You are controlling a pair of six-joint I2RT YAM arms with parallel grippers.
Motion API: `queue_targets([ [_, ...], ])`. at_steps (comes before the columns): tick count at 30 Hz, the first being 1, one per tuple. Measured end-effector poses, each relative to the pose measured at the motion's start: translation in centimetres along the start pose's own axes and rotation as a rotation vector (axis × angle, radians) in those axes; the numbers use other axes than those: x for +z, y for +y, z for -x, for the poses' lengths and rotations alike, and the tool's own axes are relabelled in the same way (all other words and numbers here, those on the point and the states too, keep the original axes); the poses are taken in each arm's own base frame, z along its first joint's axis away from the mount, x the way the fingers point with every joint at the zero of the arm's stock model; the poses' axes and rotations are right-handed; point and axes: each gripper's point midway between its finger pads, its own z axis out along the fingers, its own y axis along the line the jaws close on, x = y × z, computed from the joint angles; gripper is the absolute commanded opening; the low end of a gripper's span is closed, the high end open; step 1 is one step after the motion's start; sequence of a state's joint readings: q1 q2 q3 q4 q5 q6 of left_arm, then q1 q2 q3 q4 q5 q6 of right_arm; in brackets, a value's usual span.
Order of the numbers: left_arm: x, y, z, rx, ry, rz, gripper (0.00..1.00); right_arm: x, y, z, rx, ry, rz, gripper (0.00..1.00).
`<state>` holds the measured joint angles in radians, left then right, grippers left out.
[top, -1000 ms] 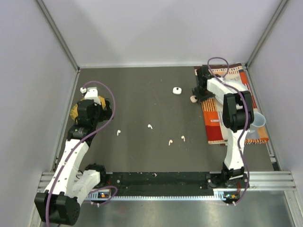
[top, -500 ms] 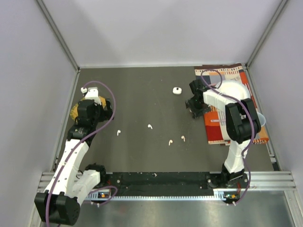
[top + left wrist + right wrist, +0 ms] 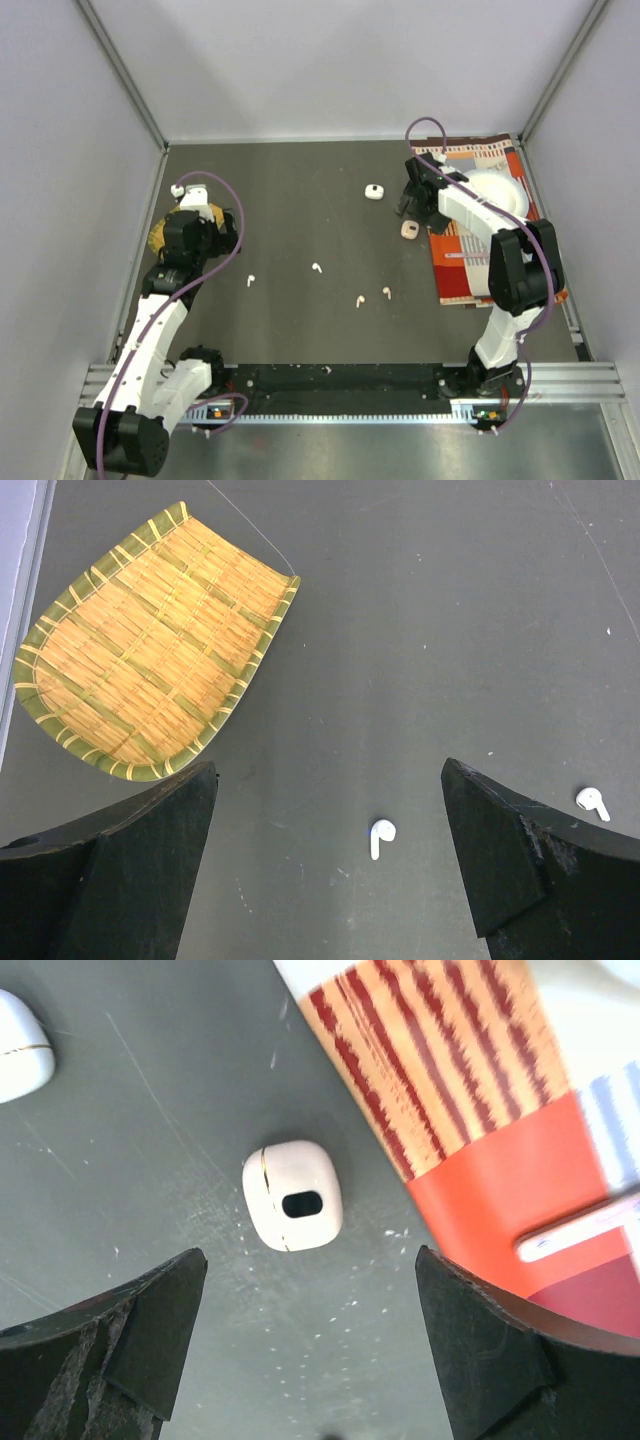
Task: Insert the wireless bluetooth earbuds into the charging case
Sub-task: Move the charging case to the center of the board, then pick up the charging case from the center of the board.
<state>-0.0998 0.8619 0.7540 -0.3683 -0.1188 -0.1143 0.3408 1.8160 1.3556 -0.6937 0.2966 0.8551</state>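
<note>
A peach-pink charging case (image 3: 408, 229) (image 3: 292, 1195) lies closed on the dark table, just left of the striped cloth. My right gripper (image 3: 409, 200) (image 3: 310, 1295) hovers over it, open, with nothing between its fingers. A white charging case (image 3: 374, 192) (image 3: 15, 1045) sits further left. Two white earbuds (image 3: 250, 281) (image 3: 316, 268) and two pale pink earbuds (image 3: 359, 300) (image 3: 386, 292) lie loose mid-table. My left gripper (image 3: 203, 235) (image 3: 328, 780) is open above the table near a white earbud (image 3: 381, 835); the other white earbud (image 3: 592, 801) shows at the right.
A woven bamboo tray (image 3: 160, 232) (image 3: 150, 650) lies by the left wall. A red-and-orange striped cloth (image 3: 455, 280) (image 3: 470, 1090) at the right carries a white dish (image 3: 497, 188) and a slim white stick (image 3: 575, 1230). Grey walls enclose the table.
My right gripper has opened and let go of the peach-pink case, which now rests on the table, and it has drawn back a little. The left arm has not moved.
</note>
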Motion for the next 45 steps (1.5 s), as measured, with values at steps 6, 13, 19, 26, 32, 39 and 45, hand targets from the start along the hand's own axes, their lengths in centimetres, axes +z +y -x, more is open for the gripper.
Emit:
queue_targets([
  [6, 0.0, -0.2, 0.0, 0.0, 0.001, -0.01, 0.99, -0.1, -1.2, 2.5, -0.123, -0.018, 0.048, 0.77],
  [13, 0.0, -0.2, 0.0, 0.0, 0.001, -0.01, 0.99, 2.7, -1.1, 1.2, -0.219, 0.07, 0.081, 0.76],
  [19, 0.0, -0.3, 0.0, 0.0, 0.002, -0.016, 0.99, 3.2, -0.1, 0.5, -0.257, 0.099, 0.126, 0.73],
  [26, 0.1, -0.3, -0.1, 0.001, 0.007, -0.017, 0.99, 3.7, 1.1, 1.0, -0.253, 0.089, 0.145, 0.69],
  [32, 0.2, -0.4, -0.4, 0.002, 0.018, -0.019, 0.99, 4.5, 1.7, -0.3, -0.227, 0.106, 0.116, 0.62],
  [39, 0.2, -0.4, -0.4, 0.002, 0.019, -0.023, 0.99, 4.7, 1.5, 0.1, -0.135, 0.073, 0.069, 0.6],
  [45, 0.2, -0.4, -0.4, 0.001, 0.019, -0.023, 0.99, 5.0, 1.3, 0.2, -0.104, 0.067, 0.048, 0.61],
])
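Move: The charging case I'm after sits just in front of my open right hand, about 2 cm ahead, hardly to the side, and some 6 cm below. The second charging case stands roughly 11 cm farther out than it and 9 cm to its left. The nearest earbud lies about 14 cm back and 7 cm to the left of my right hand. From my idle left hand, the case is about 12 cm ahead, 42 cm right and 18 cm lower. With my right hand I lift a touch and swing about 3 cm right and forward, then sink and come back left until my fingers straddle the charging case, ending some 4 cm lower and 3 cm farther out. On the way I twist counter-clockwise nearly 20 degrees, then undo about half of it, while the fingers draw partly closed towards its sides without yet gripping it. ##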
